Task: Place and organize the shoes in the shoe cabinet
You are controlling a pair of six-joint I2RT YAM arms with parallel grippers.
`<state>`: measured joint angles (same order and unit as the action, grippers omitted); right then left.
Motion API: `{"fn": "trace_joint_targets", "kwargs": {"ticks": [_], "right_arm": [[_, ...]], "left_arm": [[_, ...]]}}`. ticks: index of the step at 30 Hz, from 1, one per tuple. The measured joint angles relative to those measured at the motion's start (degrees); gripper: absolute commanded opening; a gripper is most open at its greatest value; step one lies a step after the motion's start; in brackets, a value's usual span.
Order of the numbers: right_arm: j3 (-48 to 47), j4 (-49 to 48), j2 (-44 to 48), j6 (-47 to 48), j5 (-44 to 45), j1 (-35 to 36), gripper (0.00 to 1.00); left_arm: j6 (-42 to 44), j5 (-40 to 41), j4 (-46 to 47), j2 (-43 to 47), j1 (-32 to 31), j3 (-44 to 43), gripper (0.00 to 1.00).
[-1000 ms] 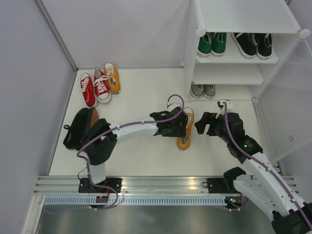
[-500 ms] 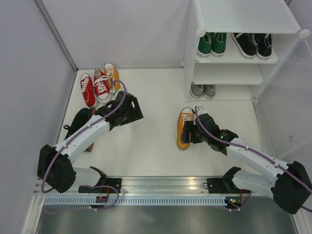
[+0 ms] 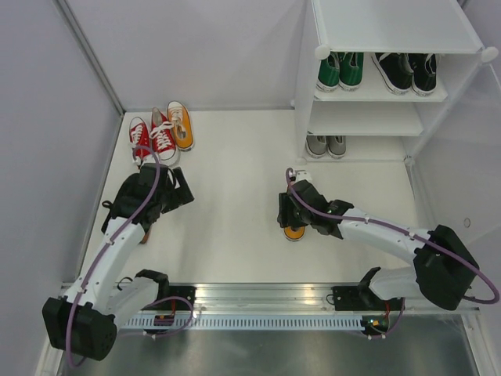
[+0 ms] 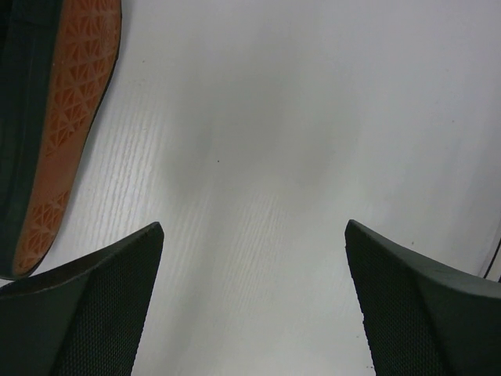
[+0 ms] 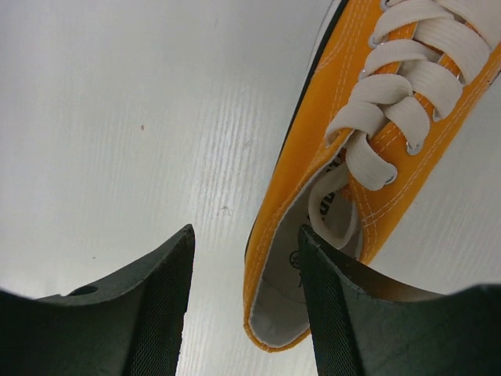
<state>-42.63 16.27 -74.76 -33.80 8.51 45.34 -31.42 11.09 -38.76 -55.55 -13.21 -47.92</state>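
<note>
An orange shoe [image 5: 313,157] with white laces lies on the white floor at centre, only its end [image 3: 294,232] showing from above. My right gripper [image 5: 246,230] [image 3: 288,213] is open and straddles the shoe's side wall near the heel. One finger [image 5: 344,313] is inside the shoe's opening and the other is outside above the floor, a gap left. My left gripper [image 4: 252,225] [image 3: 182,196] is wide open over bare floor, beside a black shoe [image 4: 31,117] [image 3: 124,207] lying on its side. The shoe cabinet [image 3: 391,23] stands at the back right.
Green shoes [image 3: 340,70] and black shoes [image 3: 407,72] sit on an upper cabinet shelf, grey shoes [image 3: 326,145] on the lowest. A red pair [image 3: 153,141] and another orange shoe [image 3: 182,125] lie at the back left. White walls enclose the floor.
My left arm let go of the orange shoe, swung left to the black shoe and opened wide. My right gripper came down over the orange shoe's heel and its jaws narrowed.
</note>
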Motion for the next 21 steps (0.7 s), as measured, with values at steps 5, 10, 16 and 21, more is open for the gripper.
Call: {"fn": "trace_joint_targets", "kwargs": {"ticks": [5,10,16,21], "right_arm": [[-0.48,-0.02,-5.01,-1.09,1.49,0.31,0.57],[-0.55,-1.9,-9.77,-2.12,1.73,1.22,0.43],[-2.14,-0.85,-11.56,-2.32,2.38,1.44,0.01],[-3.06,6.19,-8.37,-0.09,4.04,0.76,0.01]], "left_arm": [[2.86,0.83,-0.85,2.69,0.0,1.33,1.0],[4.83,1.86,-0.2,7.41,0.0,1.88,1.0],[6.1,4.44,0.31,9.11,0.0,3.52,1.0],[6.47,5.51,0.31,10.45,0.0,4.63,1.0]]}}
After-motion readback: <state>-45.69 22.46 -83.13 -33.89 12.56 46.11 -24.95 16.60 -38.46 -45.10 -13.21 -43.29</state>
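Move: The orange shoe lies toe-out under my right hand; its middle is about 5 cm ahead, 3 cm to the right and 4 cm below, with the left wall of its heel opening between my fingers' paths. The cabinet's near left foot stands some 21 cm ahead and 6 cm right, and the grey shoes about 27 cm ahead and 13 cm right. From my left hand the orange shoe lies roughly 36 cm right, 4 cm back and 11 cm lower. I sink my right hand about 5 cm, left finger outside the orange shoe and right finger in its opening, then shut from over half open and pinch the left collar wall near the heel. Holding it, I start up about 1 cm and draw right some 2 cm, rolling about 10 degrees, left side down. My empty, wide-open left hand eases about 3 cm left and back. ##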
